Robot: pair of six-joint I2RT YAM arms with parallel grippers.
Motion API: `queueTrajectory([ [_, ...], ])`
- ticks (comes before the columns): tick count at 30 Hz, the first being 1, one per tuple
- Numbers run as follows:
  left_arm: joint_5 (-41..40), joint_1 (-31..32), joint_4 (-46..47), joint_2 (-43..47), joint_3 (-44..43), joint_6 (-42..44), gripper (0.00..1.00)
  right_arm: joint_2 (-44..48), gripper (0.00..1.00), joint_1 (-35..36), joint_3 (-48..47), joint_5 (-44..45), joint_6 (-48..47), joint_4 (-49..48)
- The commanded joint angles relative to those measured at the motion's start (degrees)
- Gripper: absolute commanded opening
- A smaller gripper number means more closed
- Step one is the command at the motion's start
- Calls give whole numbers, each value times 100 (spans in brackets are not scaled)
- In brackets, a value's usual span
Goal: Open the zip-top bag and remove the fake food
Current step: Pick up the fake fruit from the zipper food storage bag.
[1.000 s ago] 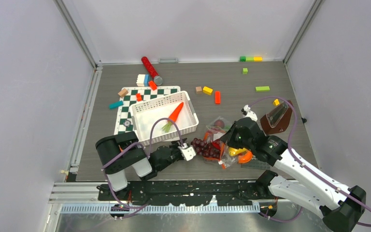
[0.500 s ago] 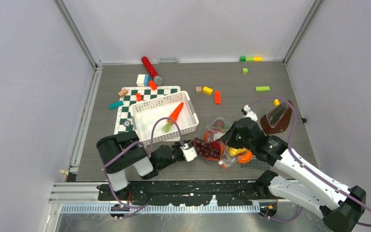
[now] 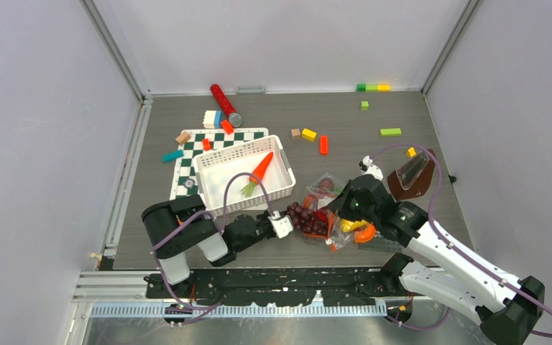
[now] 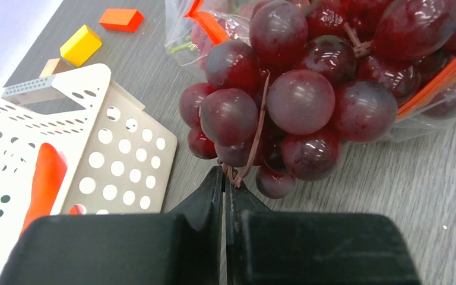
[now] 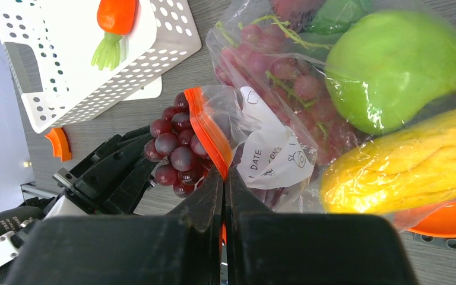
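The clear zip-top bag point(image 3: 328, 210) lies open right of the white basket, its orange zip strip point(image 5: 206, 130) at the mouth. My right gripper point(image 5: 224, 175) is shut on that strip. Inside the bag show a green apple point(image 5: 395, 66), a yellow oblong piece point(image 5: 404, 166) and more grapes point(image 5: 279, 77). A bunch of dark purple grapes point(image 4: 285, 101) lies half out of the bag mouth point(image 3: 303, 218). My left gripper point(image 4: 225, 176) is shut on the bunch's brown stem. An orange carrot point(image 3: 259, 169) lies in the basket.
The white slotted basket point(image 3: 219, 188) stands on a green checkered board point(image 3: 187, 169) just left of the bag. Coloured blocks point(image 3: 308, 134) and a red cylinder point(image 3: 224, 103) lie farther back. A brown holder point(image 3: 411, 180) stands at right. An orange curved piece point(image 3: 363, 233) lies under the bag.
My left gripper has shifted very slightly with the grapes' stem; the bunch sits about where it was. The right arm and bag have not moved.
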State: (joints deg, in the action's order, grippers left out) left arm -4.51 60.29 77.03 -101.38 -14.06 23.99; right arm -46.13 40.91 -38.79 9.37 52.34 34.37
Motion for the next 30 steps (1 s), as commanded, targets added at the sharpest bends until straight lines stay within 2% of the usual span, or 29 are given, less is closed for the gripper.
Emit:
queueTrajectory([
  [1, 27, -18, 497, 358, 84, -237, 0, 50, 0, -17, -266, 114, -76, -44],
  [8, 261, -25, 169, 1197, 353, -693, 0, 114, 0, -12, -408, 367, -78, 133],
  [11, 421, -18, -708, 1922, 313, -716, 0, 140, 0, -12, -408, 447, -71, 160],
  [15, 709, -20, -2605, 3232, 72, -561, 0, 147, 0, -12, -383, 481, -39, 181],
  [17, 616, -17, -3220, 3763, 19, -478, 0, 155, 0, -12, -357, 493, -17, 176],
  [23, 174, -9, -4498, 5236, -22, -362, 0, 185, 0, -13, -316, 514, 12, 154],
  [30, -177, -19, -5275, 6477, -146, -455, 0, 277, 0, -12, -266, 538, 10, 159],
])
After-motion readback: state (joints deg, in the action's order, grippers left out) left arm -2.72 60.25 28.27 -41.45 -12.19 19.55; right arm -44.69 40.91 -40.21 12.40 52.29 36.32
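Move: The left hand already pinches the grapes' stem, the bunch's middle some 6 cm to its right. The white basket's middle lies about 10 cm ahead and 11 cm left, with the carrot in it 11 cm ahead and 7 cm left; the zip-top bag lies level, about 13 cm right. From the right hand, already gripping the bag's rim, the basket is some 24 cm left, 11 cm ahead and 10 cm below. Left hand lifts the pinched grapes about 13 cm, drifting 5 cm left and 4 back; right keeps holding the bag. ##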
